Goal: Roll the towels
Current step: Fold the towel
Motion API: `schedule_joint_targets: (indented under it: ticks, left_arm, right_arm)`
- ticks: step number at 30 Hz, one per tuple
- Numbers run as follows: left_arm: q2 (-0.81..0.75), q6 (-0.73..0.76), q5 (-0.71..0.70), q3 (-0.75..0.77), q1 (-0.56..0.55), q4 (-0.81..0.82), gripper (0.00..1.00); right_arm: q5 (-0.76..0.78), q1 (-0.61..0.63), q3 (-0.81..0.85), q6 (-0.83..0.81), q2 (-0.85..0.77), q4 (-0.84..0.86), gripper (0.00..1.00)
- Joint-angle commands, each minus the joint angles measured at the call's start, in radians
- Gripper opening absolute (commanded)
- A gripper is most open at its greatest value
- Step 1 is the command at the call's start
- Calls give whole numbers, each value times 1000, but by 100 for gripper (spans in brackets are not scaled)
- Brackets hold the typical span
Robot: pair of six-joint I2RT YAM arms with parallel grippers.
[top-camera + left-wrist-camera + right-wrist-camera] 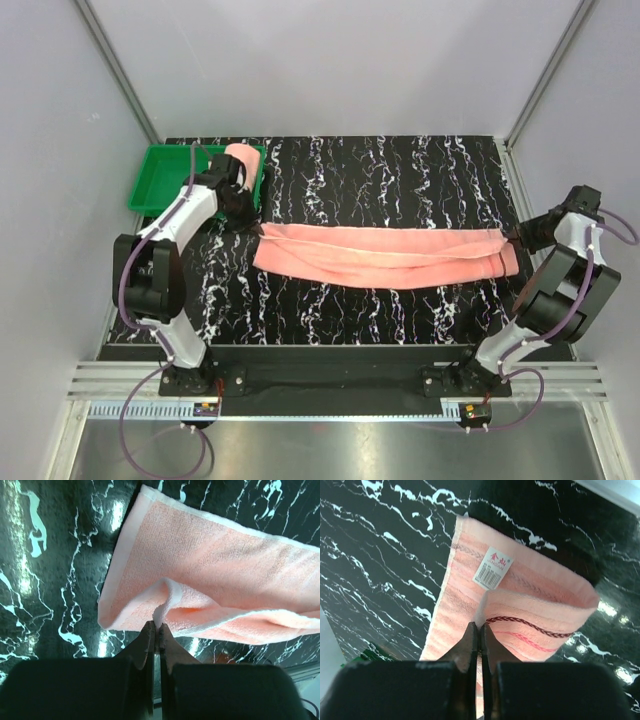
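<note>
A salmon-pink towel (385, 256) lies folded lengthwise in a long band across the black marbled table. My left gripper (250, 222) is shut on its left end; in the left wrist view the jaws (158, 625) pinch a raised fold of the towel (210, 575). My right gripper (513, 238) is shut on its right end; in the right wrist view the jaws (480, 626) pinch the towel's edge (530, 615) beside its white label (492, 568) and dark stripes. A second pink towel (243, 160), rolled, sits in the green tray (165, 175).
The green tray stands at the table's back left corner, just behind my left arm. Grey walls enclose the table on three sides. A black rail (330, 375) at the near edge carries both arm bases.
</note>
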Motion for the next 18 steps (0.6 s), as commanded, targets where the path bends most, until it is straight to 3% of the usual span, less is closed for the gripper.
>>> schedule_joint_targets:
  ticks: [1, 18]
  left_arm:
    - [43, 35, -26, 75, 20, 5, 0]
    - [259, 51, -53, 247, 43, -19, 0]
  right_arm:
    - [38, 7, 74, -6, 51, 28, 0]
    - [77, 38, 240, -20, 274, -2, 0]
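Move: Some 7 cm straight ahead of the left hand and 8 cm below is the towel's far left corner. Beyond it the rolled towel lies about 21 cm ahead and 8 cm left, and the green tray's middle about 20 cm ahead, 22 cm left. From the right hand, the far right corner is roughly 5 cm ahead, 1 cm right and 7 cm down; the white tag lies 1 cm ahead and 1 cm left, equally low. Carrying the pinched near edge over the lying half, both hands go forward about 4 cm towards the towel's far edge while sinking nearly as far. The left drifts a little left and the right a little right, spreading slightly; their shut fingers keep hold of the corners, with hardly any wrist turn. ##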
